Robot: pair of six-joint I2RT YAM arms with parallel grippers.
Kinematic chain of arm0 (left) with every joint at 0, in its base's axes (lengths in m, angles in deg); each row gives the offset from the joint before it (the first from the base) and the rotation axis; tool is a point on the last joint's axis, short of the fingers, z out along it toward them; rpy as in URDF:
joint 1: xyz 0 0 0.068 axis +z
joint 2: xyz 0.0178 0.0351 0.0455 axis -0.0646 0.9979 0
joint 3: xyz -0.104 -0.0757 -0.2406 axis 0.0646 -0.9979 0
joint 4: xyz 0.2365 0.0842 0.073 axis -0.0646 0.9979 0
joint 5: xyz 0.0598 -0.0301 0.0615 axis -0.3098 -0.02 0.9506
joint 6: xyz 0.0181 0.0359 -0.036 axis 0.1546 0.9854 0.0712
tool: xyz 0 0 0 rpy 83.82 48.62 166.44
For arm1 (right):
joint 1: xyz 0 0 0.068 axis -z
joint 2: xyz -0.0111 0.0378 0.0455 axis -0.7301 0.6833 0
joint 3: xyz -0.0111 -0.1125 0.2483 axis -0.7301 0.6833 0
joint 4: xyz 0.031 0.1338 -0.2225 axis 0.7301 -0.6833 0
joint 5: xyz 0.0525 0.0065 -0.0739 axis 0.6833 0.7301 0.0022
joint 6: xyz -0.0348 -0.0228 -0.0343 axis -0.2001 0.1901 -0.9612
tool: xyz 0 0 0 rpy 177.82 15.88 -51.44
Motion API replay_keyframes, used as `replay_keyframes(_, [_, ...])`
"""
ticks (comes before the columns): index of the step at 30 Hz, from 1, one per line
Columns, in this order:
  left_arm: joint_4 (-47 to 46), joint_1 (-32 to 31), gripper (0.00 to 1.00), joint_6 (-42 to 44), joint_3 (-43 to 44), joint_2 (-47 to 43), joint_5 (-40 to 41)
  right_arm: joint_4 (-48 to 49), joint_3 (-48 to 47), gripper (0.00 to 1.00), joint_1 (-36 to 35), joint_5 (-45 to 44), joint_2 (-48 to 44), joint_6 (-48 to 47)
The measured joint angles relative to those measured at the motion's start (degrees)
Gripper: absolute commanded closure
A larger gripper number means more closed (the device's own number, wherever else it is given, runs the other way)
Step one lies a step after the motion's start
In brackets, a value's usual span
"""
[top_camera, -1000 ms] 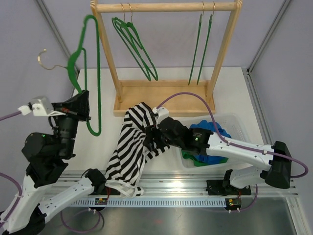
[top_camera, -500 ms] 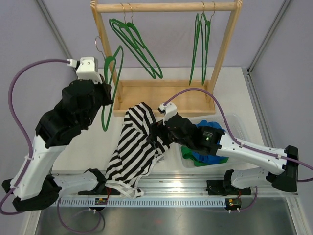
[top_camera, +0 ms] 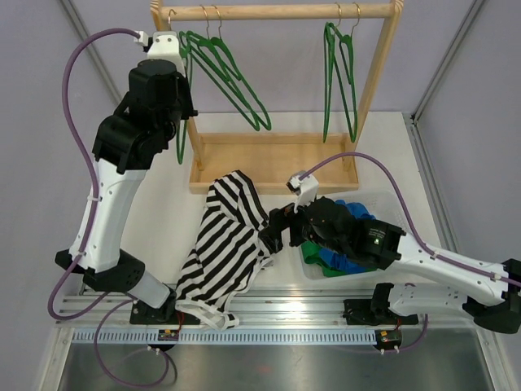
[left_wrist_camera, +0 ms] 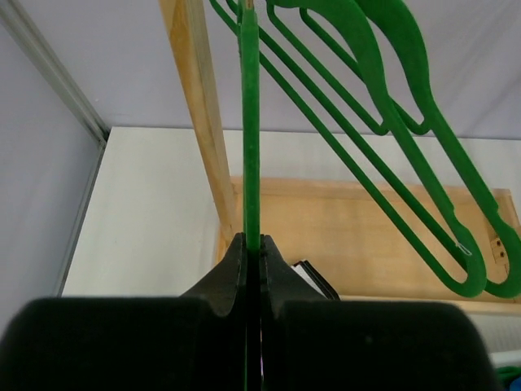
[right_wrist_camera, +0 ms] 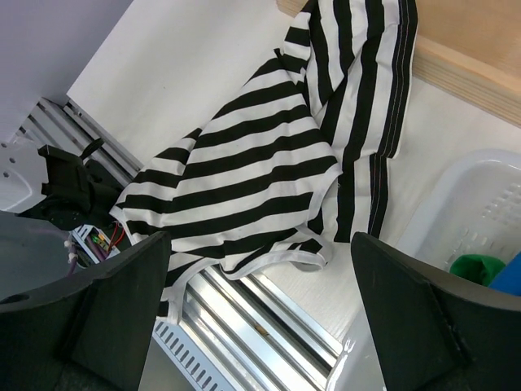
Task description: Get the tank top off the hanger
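Observation:
The black and white striped tank top (top_camera: pixel 228 244) lies crumpled on the table, free of any hanger, its lower end hanging over the front rail. In the right wrist view the tank top (right_wrist_camera: pixel 260 155) spreads below my right gripper (right_wrist_camera: pixel 260 326), whose jaws stand wide apart and hold nothing. From above, the right gripper (top_camera: pixel 277 229) hovers at the garment's right edge. My left gripper (top_camera: pixel 182 114) is raised beside the rack's left post, shut on a bare green hanger (top_camera: pixel 180 143). The left wrist view has the hanger (left_wrist_camera: pixel 251 122) edge-on, pinched in the left gripper (left_wrist_camera: pixel 253 244).
A wooden rack (top_camera: pixel 277 11) stands at the back with more green hangers (top_camera: pixel 232 81) on its rail and a wooden base (top_camera: pixel 269 159). A white bin (top_camera: pixel 391 208) with blue and green clothes sits at the right. Aluminium rails (top_camera: pixel 309 314) run along the front edge.
The left arm swung the green hanger from the far left up to the rack's left end. The right gripper opened, let go of the tank top and drew back to the right.

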Motion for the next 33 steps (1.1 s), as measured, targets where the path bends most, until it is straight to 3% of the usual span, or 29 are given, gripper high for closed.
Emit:
replay_keyframes(7, [-7.6, 5.9, 1.0, 2.7, -1.1, 1.4, -9.2, 0.6, 3.5, 0.01, 0.0, 0.1, -5.0, -1.6])
replay_keyframes(12, [-10.4, 9.0, 1.0, 3.6, 4.1, 6.1, -14.6, 1.1, 5.2, 0.0, 0.0, 0.2, -5.2, -2.2])
replay_keyframes(17, [-10.4, 9.7, 1.0, 3.7, 6.2, 10.0, -16.9, 1.8, 6.3, 0.0, 0.0, 0.3, -5.2, -2.5])
replay_keyframes(25, [-10.2, 9.7, 0.98, 4.3, 1.7, 10.8, -18.7, 3.3, 6.6, 0.01, 0.0, 1.7, -3.1, -3.1])
replay_keyframes(28, [-10.5, 9.7, 0.78, 4.8, 0.4, 10.6, -18.6, 4.2, 6.6, 0.0, 0.0, 1.9, -1.6, -3.5])
replay_keyframes(29, [-10.5, 9.7, 0.69, 5.0, 0.0, 10.4, -18.6, 4.4, 6.6, 0.01, 0.0, 1.9, -1.2, -3.7])
replay_keyframes(30, [-10.5, 9.7, 0.5, 5.3, -0.3, 10.3, -18.6, 4.6, 6.6, 0.01, 0.0, 1.9, -0.6, -3.9])
replay_keyframes(32, [-10.3, 9.7, 0.39, 5.5, -0.9, 9.9, -18.3, 5.0, 6.4, 0.01, 0.0, 1.8, 0.6, -4.4])
replay_keyframes(33, [-9.8, 9.7, 0.27, 5.3, -0.9, 9.6, -18.2, 5.1, 6.3, 0.01, 0.0, 1.8, 1.7, -4.7])
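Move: The left hand holds the empty hanger; the rod lies about 16 cm ahead, 3 cm right and 9 cm above it. Two hanging hangers have their middles some 16 cm ahead, 11 cm right and 4 cm below. From the open right hand, the tank top's middle is roughly 12 cm left, 1 cm ahead and 22 cm below; the basket is about 22 cm right, 3 cm ahead, similarly low. Left hand takes the hanger 9 cm forward, dips it onto the rod and opens; right hand sinks 4 cm. ##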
